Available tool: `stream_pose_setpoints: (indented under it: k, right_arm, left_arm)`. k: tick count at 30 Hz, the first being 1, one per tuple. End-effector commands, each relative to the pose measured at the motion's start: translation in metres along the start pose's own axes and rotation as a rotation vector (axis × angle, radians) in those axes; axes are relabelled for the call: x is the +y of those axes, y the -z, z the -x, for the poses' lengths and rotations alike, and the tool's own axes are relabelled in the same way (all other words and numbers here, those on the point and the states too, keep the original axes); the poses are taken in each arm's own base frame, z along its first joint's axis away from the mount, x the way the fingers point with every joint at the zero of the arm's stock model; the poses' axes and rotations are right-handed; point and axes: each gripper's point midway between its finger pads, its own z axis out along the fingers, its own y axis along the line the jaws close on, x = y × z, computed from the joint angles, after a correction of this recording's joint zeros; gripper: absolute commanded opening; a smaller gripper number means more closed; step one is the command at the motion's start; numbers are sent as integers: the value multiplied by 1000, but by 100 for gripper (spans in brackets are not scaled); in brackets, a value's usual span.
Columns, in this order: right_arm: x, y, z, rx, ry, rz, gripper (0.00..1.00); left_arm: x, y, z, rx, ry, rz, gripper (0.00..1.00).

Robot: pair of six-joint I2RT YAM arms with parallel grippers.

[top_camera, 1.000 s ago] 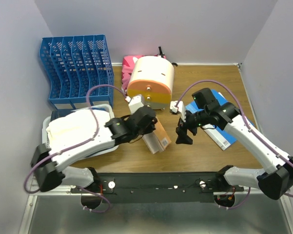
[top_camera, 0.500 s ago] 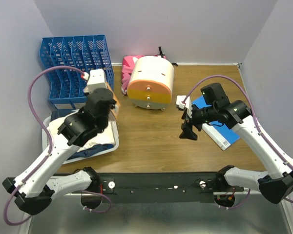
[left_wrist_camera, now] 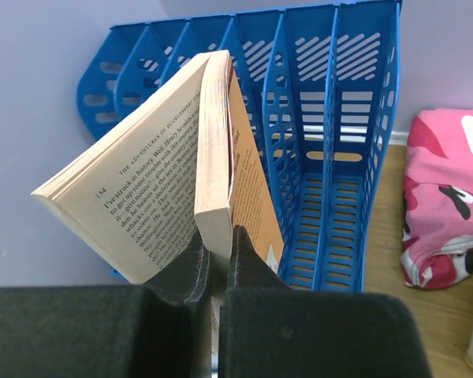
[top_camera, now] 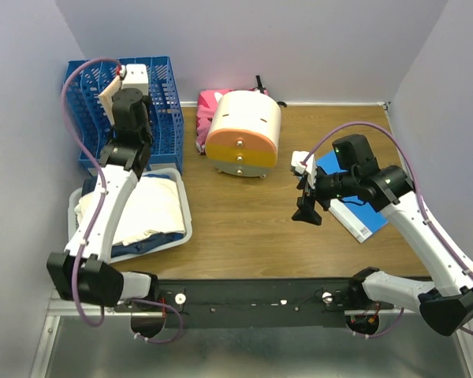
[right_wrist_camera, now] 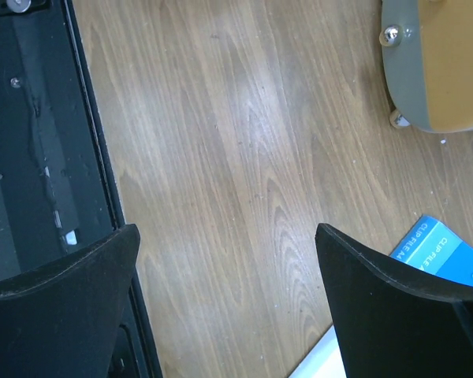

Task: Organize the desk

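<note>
On the brown wood desk (top_camera: 244, 236) my left gripper (top_camera: 118, 93) is at the back left, over the blue file rack (top_camera: 122, 110). It is shut on a paperback book (left_wrist_camera: 185, 157). The book's lower edge is pinched between the jaws (left_wrist_camera: 217, 240), and its pages fan open to the left. The book hangs above the slots of the rack (left_wrist_camera: 331, 118). Right of centre, my right gripper (top_camera: 306, 211) hovers open above bare wood (right_wrist_camera: 244, 157), with nothing between its fingers (right_wrist_camera: 227, 232).
An orange and cream drawer unit (top_camera: 243, 134) stands at the back centre with a pink pouch (top_camera: 209, 106) behind it. A blue clip file (top_camera: 351, 209) lies under the right arm. A white tray (top_camera: 185, 224) with cloth sits front left. A black rail (top_camera: 252, 295) runs along the front edge.
The left arm has carried the book from the middle of the desk, over the tray, up to the blue rack. The right gripper has drifted slightly right and stayed open.
</note>
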Motion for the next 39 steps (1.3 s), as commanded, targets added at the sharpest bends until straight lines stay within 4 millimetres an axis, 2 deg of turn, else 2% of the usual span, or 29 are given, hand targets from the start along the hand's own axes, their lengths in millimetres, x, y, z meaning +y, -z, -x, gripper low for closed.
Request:
stream_pose_setpoints:
  k: [1, 2, 3, 8, 10, 14, 18, 19, 27, 32, 34, 35, 36, 38, 39]
  right_arm:
    - [-3, -2, 3, -23, -7, -6, 100]
    - [-4, -2, 3, -22, -11, -8, 100]
    - [-5, -3, 2, -18, -16, -8, 100]
    - [-11, -9, -3, 4, -36, -6, 100]
    - [-13, -9, -3, 7, -39, -6, 100]
    - [-20, -11, -5, 18, -52, -15, 100]
    - [-25, -11, -6, 23, -62, -20, 100]
    - [-25, -11, -6, 26, -65, -19, 100]
    - [-32, -9, -12, 42, -84, -29, 100]
    - [-37, -8, -12, 44, -88, -39, 100]
    - [-38, -7, -11, 41, -90, -39, 100]
    - [-40, -6, -10, 39, -90, -46, 100]
    - [-40, -6, -10, 39, -91, -44, 100]
    - [-42, -5, -7, 33, -89, -49, 100]
    - [-42, -3, -6, 33, -89, -51, 100]
  left_arm:
    - [-6, -35, 39, -143, -15, -74, 0]
    - [-8, -40, 41, -151, -9, -90, 0]
    - [-8, -52, 33, -133, -5, -89, 0]
    - [-24, -74, 30, -131, -10, -122, 0]
    - [-28, -87, 18, -101, -21, -112, 0]
    - [-31, -108, 12, -108, -5, -66, 0]
    - [-36, -130, -5, -97, 12, -25, 0]
    - [-35, -133, -4, -111, 17, -7, 0]
    - [-47, -158, -41, -89, 15, 14, 0]
    - [-48, -164, -58, -78, 21, 39, 0]
    - [-49, -165, -66, -62, 20, 39, 13]
    - [-50, -165, -70, -54, 30, 41, 25]
    - [-50, -164, -71, -49, 37, 43, 49]
    - [-49, -162, -74, -41, 50, 46, 62]
    - [-48, -156, -70, -49, 73, 43, 75]
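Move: My left hand grips the orange book in front of and above the blue rack. The slot for it, second from the rack's right end, is centred about 18 cm ahead, roughly in line sideways and some 20 cm lower. The laundry basket sits about 12 cm back and 4 cm left, the pink bag 20 cm ahead and 26 cm right, both some 32 cm below. From my right hand the slot is about 39 cm ahead, 57 cm left and 7 cm lower. I carry the orange book with my left hand about 15 cm forward into the blue rack's slot, sinking nearly 12 cm on the way, more steeply once it is well in. The forward travel stops, and while still easing down I open the fingers about halfway and let go of the book. My empty right hand drifts some 4 cm forward and slightly down, staying open over the bare tabletop. ##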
